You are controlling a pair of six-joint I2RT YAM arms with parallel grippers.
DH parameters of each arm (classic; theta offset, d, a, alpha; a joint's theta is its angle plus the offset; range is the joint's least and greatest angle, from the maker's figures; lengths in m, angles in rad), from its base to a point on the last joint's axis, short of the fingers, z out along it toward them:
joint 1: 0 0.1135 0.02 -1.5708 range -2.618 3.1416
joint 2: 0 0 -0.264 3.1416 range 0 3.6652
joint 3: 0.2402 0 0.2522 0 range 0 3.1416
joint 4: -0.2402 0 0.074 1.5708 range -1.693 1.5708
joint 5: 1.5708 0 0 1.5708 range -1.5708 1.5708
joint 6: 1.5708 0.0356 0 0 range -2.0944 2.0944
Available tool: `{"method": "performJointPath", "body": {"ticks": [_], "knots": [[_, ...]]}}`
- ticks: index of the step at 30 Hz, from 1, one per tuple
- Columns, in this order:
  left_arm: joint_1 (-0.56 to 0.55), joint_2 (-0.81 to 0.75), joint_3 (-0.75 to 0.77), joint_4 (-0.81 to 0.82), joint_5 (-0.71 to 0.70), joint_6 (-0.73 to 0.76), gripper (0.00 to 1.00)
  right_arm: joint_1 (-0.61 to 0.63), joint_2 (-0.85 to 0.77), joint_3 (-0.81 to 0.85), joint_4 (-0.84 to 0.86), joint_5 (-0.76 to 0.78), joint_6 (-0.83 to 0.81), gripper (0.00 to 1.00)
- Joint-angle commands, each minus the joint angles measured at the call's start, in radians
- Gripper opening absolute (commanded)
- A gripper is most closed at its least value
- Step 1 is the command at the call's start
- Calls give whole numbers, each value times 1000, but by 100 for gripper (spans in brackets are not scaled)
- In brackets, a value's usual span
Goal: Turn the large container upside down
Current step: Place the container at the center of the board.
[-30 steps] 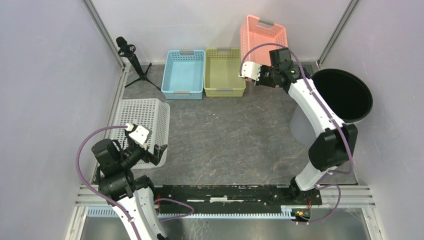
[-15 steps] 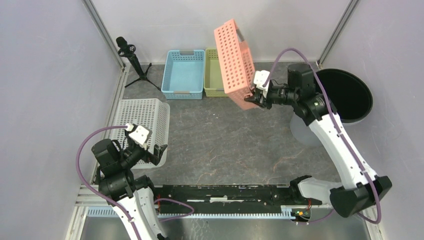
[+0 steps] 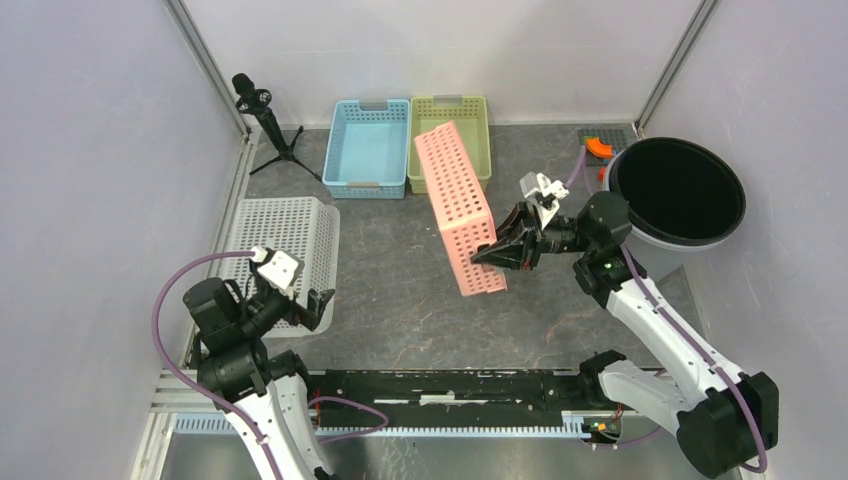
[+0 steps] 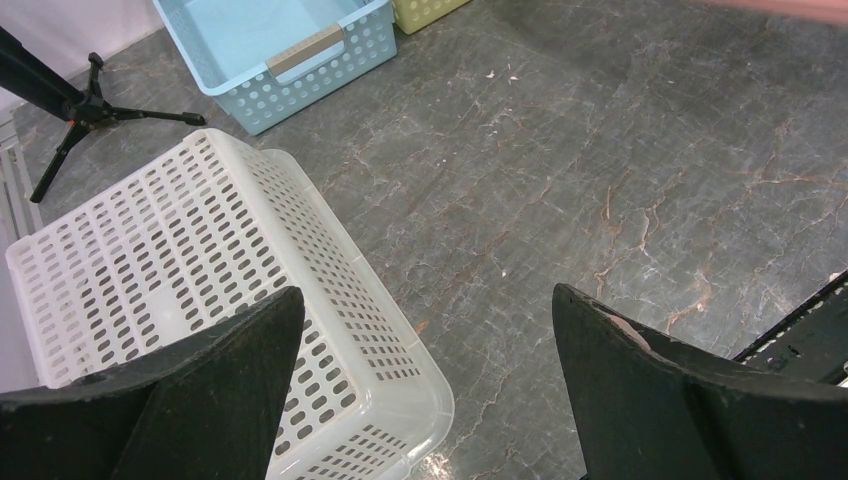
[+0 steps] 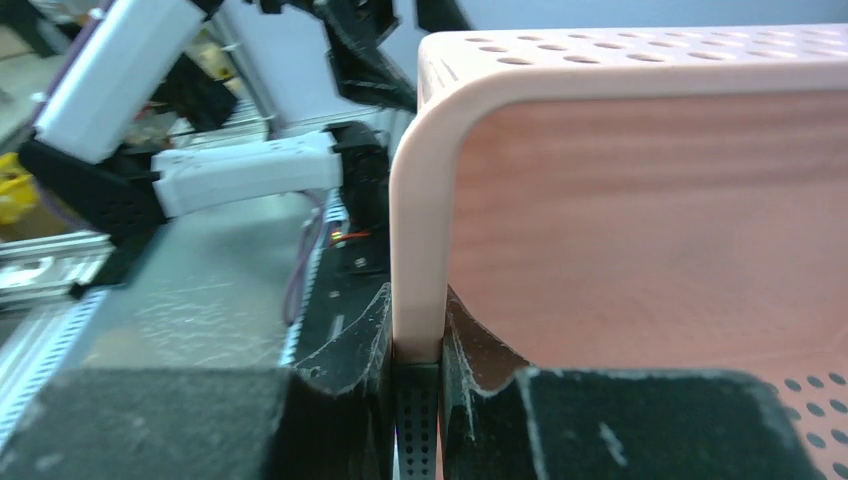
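Observation:
The large container is a pink perforated basket (image 3: 458,205). It is held tipped on its side in the air above the middle of the table, its holed bottom facing left. My right gripper (image 3: 492,256) is shut on the basket's rim at its near lower corner. In the right wrist view the pink wall (image 5: 640,200) fills the right half, and my right gripper (image 5: 417,335) has both jaws pressed against the rim edge. My left gripper (image 3: 318,303) hangs open at the near left, holding nothing. Seen from the left wrist, the left gripper (image 4: 430,300) is over the corner of a white basket.
An upside-down white basket (image 3: 285,250) (image 4: 200,300) lies at the left. A blue basket (image 3: 368,148) (image 4: 280,40) and a green basket (image 3: 455,120) stand at the back. A whitish-grey round bin with a black inside (image 3: 678,190) stands at the right, a small tripod (image 3: 262,115) at the back left.
My right arm has pulled the pink basket from the back wall to mid-table, tipping it from leaning upright onto its side. The left arm has not moved.

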Motion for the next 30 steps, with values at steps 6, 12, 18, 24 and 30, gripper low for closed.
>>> {"method": "performJointPath", "body": {"ticks": [6,12,18,24,30], "knots": [[11,2,-3,25,16,21,100,32,-8,-124,305,-46,175,0],[10,5,-2,25,14,21,100,72,-3,-202,308,-32,157,0],[11,6,-4,33,10,13,100,98,2,-255,349,-115,144,0],[11,15,-2,34,8,12,100,158,-55,-299,448,-175,171,0],[13,19,-2,36,5,9,100,162,-75,-281,155,-117,-102,0]]}}
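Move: About 5 cm ahead of the right hand, 10 cm to its left and 30 cm below is the middle of the board, where the pink container in its grip is to go. The green container stands some 37 cm ahead and 6 cm left, the blue one 36 cm ahead and 25 cm left, the upturned white container about 6 cm ahead and 42 cm left. From the left hand, the board's middle is roughly 5 cm ahead, 24 cm right, 22 cm down. Keeping its pinch on the pink container's rim, the right hand sinks about 7 cm and draws back some 9 cm, mostly down at first and then nearly level backwards. It turns counter-clockwise by almost 20 degrees, swinging the container's far end away from the green container and over the open middle of the board. ##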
